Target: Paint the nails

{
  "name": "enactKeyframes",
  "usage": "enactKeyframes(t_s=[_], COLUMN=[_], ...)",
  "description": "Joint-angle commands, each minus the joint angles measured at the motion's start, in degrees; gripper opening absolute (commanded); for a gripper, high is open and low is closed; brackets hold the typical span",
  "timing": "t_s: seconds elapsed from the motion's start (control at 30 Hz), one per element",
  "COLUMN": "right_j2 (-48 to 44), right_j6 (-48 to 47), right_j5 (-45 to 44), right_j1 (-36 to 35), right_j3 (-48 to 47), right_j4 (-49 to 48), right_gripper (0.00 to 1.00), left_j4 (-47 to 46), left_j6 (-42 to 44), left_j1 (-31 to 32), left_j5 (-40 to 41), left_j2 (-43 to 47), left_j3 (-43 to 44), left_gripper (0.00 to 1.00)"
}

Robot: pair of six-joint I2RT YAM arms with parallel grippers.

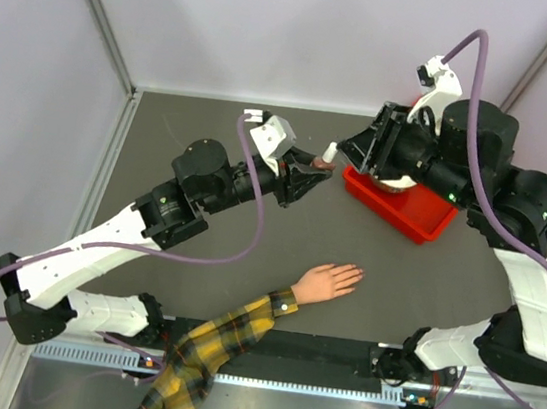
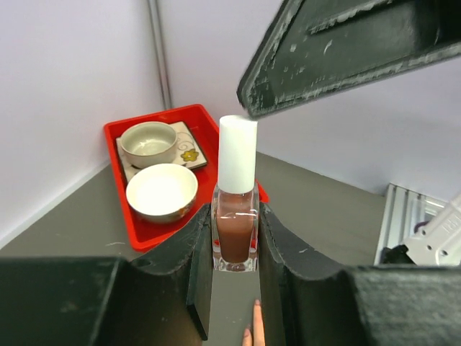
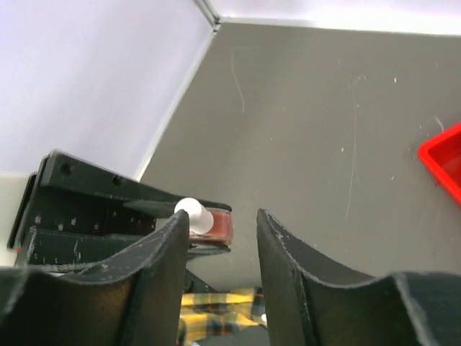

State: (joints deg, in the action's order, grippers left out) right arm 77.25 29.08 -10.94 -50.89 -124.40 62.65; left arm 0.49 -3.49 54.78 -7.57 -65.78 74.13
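Observation:
My left gripper (image 1: 313,174) is shut on a small glass nail-polish bottle (image 2: 235,234) of reddish-brown polish. It holds the bottle by its body, and the white cap (image 2: 238,155) sticks out past the fingertips. My right gripper (image 1: 353,154) is open just beside the cap. In the right wrist view the cap (image 3: 191,212) sits by the left finger (image 3: 162,249), with nothing between the jaws. The pale mannequin hand (image 1: 328,281) lies flat on the table in a yellow plaid sleeve (image 1: 226,334). Its nails (image 1: 357,272) are too small to make out.
A red tray (image 1: 422,224) sits at the back right under the right arm; in the left wrist view the tray (image 2: 115,137) holds two cream bowls and a small square plate. White walls enclose the dark table on three sides.

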Motion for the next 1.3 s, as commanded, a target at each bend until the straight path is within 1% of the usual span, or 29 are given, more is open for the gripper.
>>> enactKeyframes(t_s=[0.0,0.17,0.27,0.37,0.47,0.5,0.67,0.7,0.73,0.77,0.83,0.87,0.9,0.93,0.97,1.0,1.03,1.07,1.1,1.13,1.17,1.2,1.27], right_j2=[1.67,1.76,2.37,3.34,3.17,3.25,3.34,3.26,2.82,2.47,1.15,-0.6,-2.09,-3.5,-6.99,-8.86,-10.53,-14.37,-15.98,-17.73,-18.8,-19.33,-18.37], right_j6=[6.25,4.76,4.58,4.49,3.97,3.44,2.04,1.16,0.54,-0.16,-3.4,-5.16,-8.83,-10.26,-11.75,-14.46,-15.8,-17.29,-21.31,-23.7,-25.81,-30.61,-34.07], right_j5=[-2.6,-2.95,-2.42,-1.81,-1.72,-1.46,1.27,1.27,1.45,2.06,3.55,6.08,7.76,9.25,15.27,19.42,23.47,31.69,35.95,39.56,45.94,49.4,56.16], right_j1=[-0.87,-2.19,-2.19,-2.45,-2.72,-2.63,-2.63,-2.72,-2.63,-2.63,-2.55,-2.46,-2.11,-1.41,-0.36,0.78,3.32,4.13,4.75,4.93,5.01,5.01,5.54], right_j3=[-1.63,-0.5,-1.19,-0.41,0.91,1.0,1.44,1.53,1.53,2.05,3.37,5.81,7.57,9.42,13.96,16.71,19.26,24.33,26.82,29.19,32.69,33.34,31.78], right_j4=[3.09,0.28,0.54,1.51,0.45,0.28,-2.18,-2.45,-2.62,-3.84,-5.6,-7.09,-10.41,-12.36,-14.47,-19.8,-22.37,-25.01,-30.34,-32.31,-34.07,-34.7,-31.73], right_gripper=[0.41,0.44,0.44,0.43,0.4,0.36,0.3,0.23,0.18,0.12,0.09,0.03,0.0,0.0,0.0,0.0,0.0,0.0,0.0,0.0,0.0,0.0,0.0], left_j4=[-4.98,-4.97,-4.89,-4.8,-4.27,-4.1,-3.74,-3.74,-3.74,-3.74,-3.92,-4.01,-4.01,-4.27,-4.71,-5.06,-5.5,-6.11,-6.12,-6.46,-6.99,-7.17,-7.08], left_j6=[1.55,0.94,0.85,0.85,0.94,0.94,0.24,0.06,-0.2,-0.38,-0.99,-1.17,-2.13,-2.83,-3.62,-5.11,-5.65,-6.26,-6.97,-8.28,-8.9,-10.12,-10.75], left_j1=[-0.12,-0.03,-0.03,-0.03,-0.03,-0.03,-0.03,-0.03,-0.03,-0.12,-0.12,-0.2,-0.12,-0.12,-0.12,-0.12,-0.2,-0.2,-0.2,-0.29,-0.21,-0.2,-0.2], left_j5=[2.65,2.48,2.83,3.0,2.74,2.65,2.48,2.3,2.04,1.51,0.37,-0.5,-1.73,-1.92,-1.83,-1.57,-1.57,-1.57,-2.09,-3.4,-4.37,-5.08,-7.54], left_j2=[-0.14,-0.05,-0.14,-0.14,-0.58,-0.58,-0.75,-0.75,-0.58,-0.49,0.03,0.12,0.21,0.73,1.09,1.53,2.49,2.93,3.28,3.81,3.99,4.25,4.26], left_j3=[0.05,-0.56,-0.83,-0.74,-0.39,-0.3,-0.12,-0.12,-0.12,-0.04,-0.21,-0.21,-0.21,-0.3,-0.56,-1.17,-1.44,-1.62,-1.79,-1.79,-1.71,-1.53,-1.36], left_gripper=[0.0,0.0,0.0,0.0,0.0,0.0,0.0,0.0,0.0,0.0,0.0,0.0,0.0,0.0,0.0,0.0,0.0,0.0,0.0,0.0,0.0,0.0,0.0])
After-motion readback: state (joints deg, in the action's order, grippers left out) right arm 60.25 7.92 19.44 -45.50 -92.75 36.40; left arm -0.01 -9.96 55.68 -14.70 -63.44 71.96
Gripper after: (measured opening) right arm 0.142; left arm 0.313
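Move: Just past the tips of the open right hand, the white cap of the nail polish bottle stands about 3 cm to its left, 1 cm back and 2 cm below; the bottle's glass body is some 4 cm under the cap. The mannequin hand lies on the table roughly 47 cm below, about 4 cm back and 2 cm right, and the red tray some 25 cm ahead and 22 cm right. From the left hand, which keeps the bottle pinched, the cap is about 3 cm straight above. Sinking about 3 cm and shifting 2.5 cm left, the right hand brings its open fingers around the cap and pinches it. Then it draws back 5 cm, swinging some 25 degrees counter-clockwise and tipping up, to twist the cap. The left hand keeps its grip on the bottle, easing about 1 cm forward and down, then coming back some 4.5 cm with a slight clockwise turn. ##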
